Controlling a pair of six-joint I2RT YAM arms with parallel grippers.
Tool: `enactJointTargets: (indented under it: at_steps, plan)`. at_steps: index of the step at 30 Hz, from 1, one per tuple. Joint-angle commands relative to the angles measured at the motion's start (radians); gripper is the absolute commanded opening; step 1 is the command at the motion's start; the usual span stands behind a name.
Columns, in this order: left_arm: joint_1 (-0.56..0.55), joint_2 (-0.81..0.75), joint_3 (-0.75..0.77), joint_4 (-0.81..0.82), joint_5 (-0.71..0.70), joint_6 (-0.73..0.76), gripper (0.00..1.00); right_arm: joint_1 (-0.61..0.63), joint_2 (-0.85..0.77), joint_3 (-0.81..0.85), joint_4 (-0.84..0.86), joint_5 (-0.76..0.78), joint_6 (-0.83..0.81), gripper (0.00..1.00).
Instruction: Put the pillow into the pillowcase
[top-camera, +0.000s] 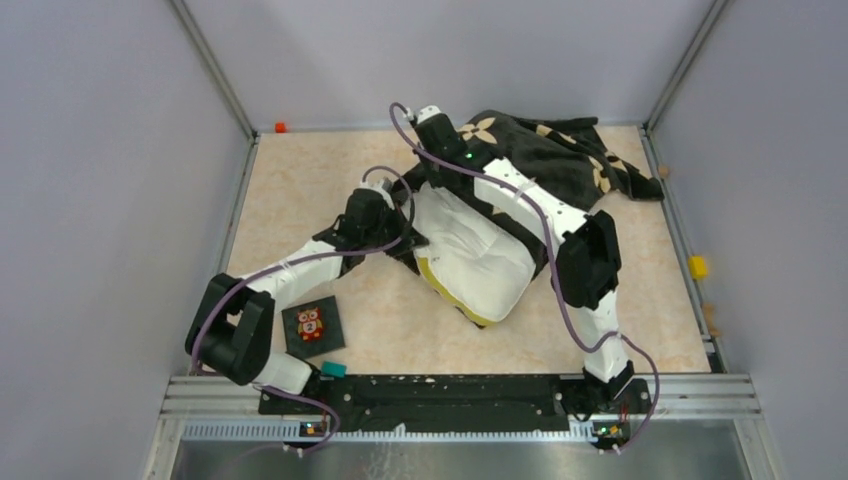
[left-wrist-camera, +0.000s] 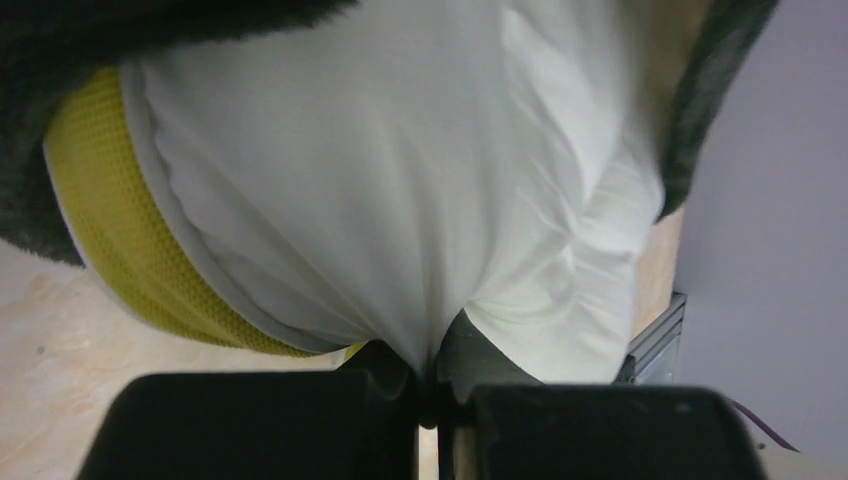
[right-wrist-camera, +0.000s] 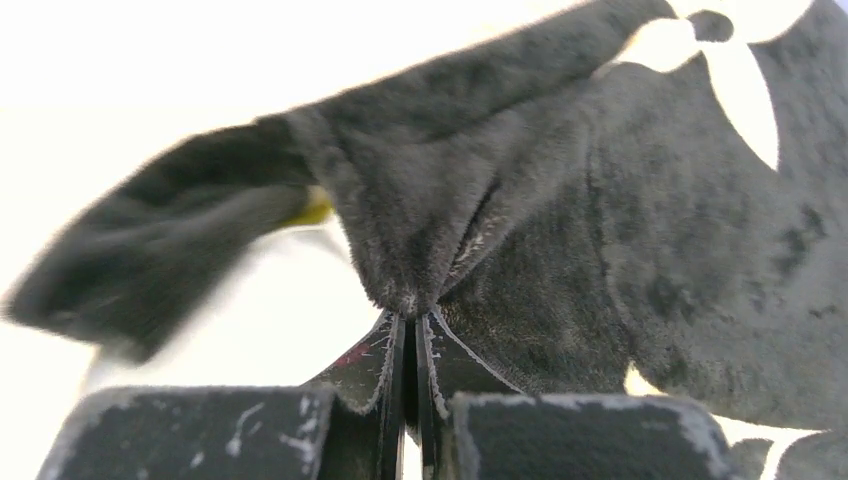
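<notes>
The white pillow (top-camera: 475, 250) lies mid-table with its yellow band (top-camera: 447, 288) toward the near side. Its far end is tucked under the black pillowcase (top-camera: 545, 150) with cream flower prints. In the left wrist view the pillow (left-wrist-camera: 400, 170) fills the frame, and dark pillowcase fabric (left-wrist-camera: 40, 120) wraps its left side. My left gripper (left-wrist-camera: 436, 368) is shut on a pinch of the pillow's white cover at its left edge. My right gripper (right-wrist-camera: 410, 318) is shut on a fold of the pillowcase (right-wrist-camera: 620, 230) rim, at the far left of the case.
A small dark owl card (top-camera: 312, 325) lies near the left arm's base, with a teal block (top-camera: 333, 369) beside it. A yellow block (top-camera: 697, 267) sits on the right rail and an orange piece (top-camera: 281, 127) at the far left corner. Grey walls enclose the table.
</notes>
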Motion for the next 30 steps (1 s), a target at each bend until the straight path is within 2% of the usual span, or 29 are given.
enactJointTargets:
  at_steps: [1,3,4,7,10,11,14,15,17,20,21,22,25,27,28,30]
  plan:
    - [-0.019,-0.084,0.162,0.148,-0.009,0.026,0.00,0.093,-0.092,0.107,-0.071,-0.172,0.150,0.00]
    - [-0.003,-0.059,0.219,0.100,-0.111,0.043,0.00,0.113,-0.098,0.107,-0.073,-0.225,0.192,0.00]
    - [0.036,-0.027,0.233,0.084,-0.116,0.031,0.00,0.116,-0.100,0.099,-0.069,-0.254,0.203,0.00]
    - [0.155,0.107,0.229,0.129,0.007,-0.044,0.00,0.116,-0.104,0.043,-0.039,-0.293,0.225,0.00]
    - [0.172,0.208,0.232,0.124,0.017,-0.055,0.00,0.100,-0.090,0.021,-0.050,-0.280,0.227,0.00]
    - [0.173,0.227,0.219,0.139,-0.002,-0.056,0.00,0.091,-0.089,0.017,-0.062,-0.265,0.226,0.04]
    - [0.204,0.269,0.201,0.133,-0.021,-0.058,0.00,0.072,-0.152,-0.030,-0.077,-0.183,0.210,0.42]
    - [0.220,0.277,0.196,0.130,-0.020,-0.059,0.00,0.065,-0.186,-0.058,-0.074,-0.147,0.205,0.51]
    - [0.247,0.284,0.195,0.123,-0.011,-0.053,0.00,0.052,-0.270,-0.143,-0.061,-0.066,0.198,0.59]
    - [0.264,0.288,0.216,0.090,-0.001,-0.025,0.00,0.034,-0.392,-0.305,-0.041,0.058,0.216,0.61]
    - [0.267,0.294,0.229,0.077,0.010,-0.010,0.03,0.031,-0.432,-0.373,-0.026,0.091,0.222,0.61]
    - [0.267,0.296,0.242,0.067,0.030,0.005,0.10,0.032,-0.464,-0.435,-0.012,0.112,0.231,0.61]
    - [0.266,0.260,0.276,0.013,0.078,0.063,0.49,0.017,-0.547,-0.633,0.040,0.144,0.268,0.60]
    - [0.266,0.211,0.278,-0.061,0.086,0.101,0.68,-0.006,-0.581,-0.716,0.065,0.148,0.285,0.59]
    - [0.265,0.184,0.264,-0.094,0.083,0.116,0.76,-0.017,-0.595,-0.751,0.090,0.146,0.283,0.59]
    - [0.261,0.123,0.219,-0.144,0.086,0.133,0.85,-0.039,-0.608,-0.804,0.147,0.133,0.266,0.59]
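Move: The left hand already pinches the pillow's left corner. The pillowcase's left mouth edge, pinched by the right hand, is about 12 cm ahead of the left hand, 2 cm right and 6 cm above; the pillow's middle is some 4 cm back and 11 cm right, 5 cm lower. From the right hand, that pillow corner is about 12 cm back, 2 cm left and 7 cm lower, and the case's right mouth corner some 17 cm back, 20 cm right and 14 cm lower. Keeping its pinch on the pillow corner, the left hand lifts it forward about 8 cm, then lowers it forward-left, ending some 10 cm forward and 7 cm left before opening. Meanwhile the right hand drags the case edge left and back some 5 cm with a small rise, sinks, lets go, and swings right and back with open fingers towards the case's right mouth corner. ##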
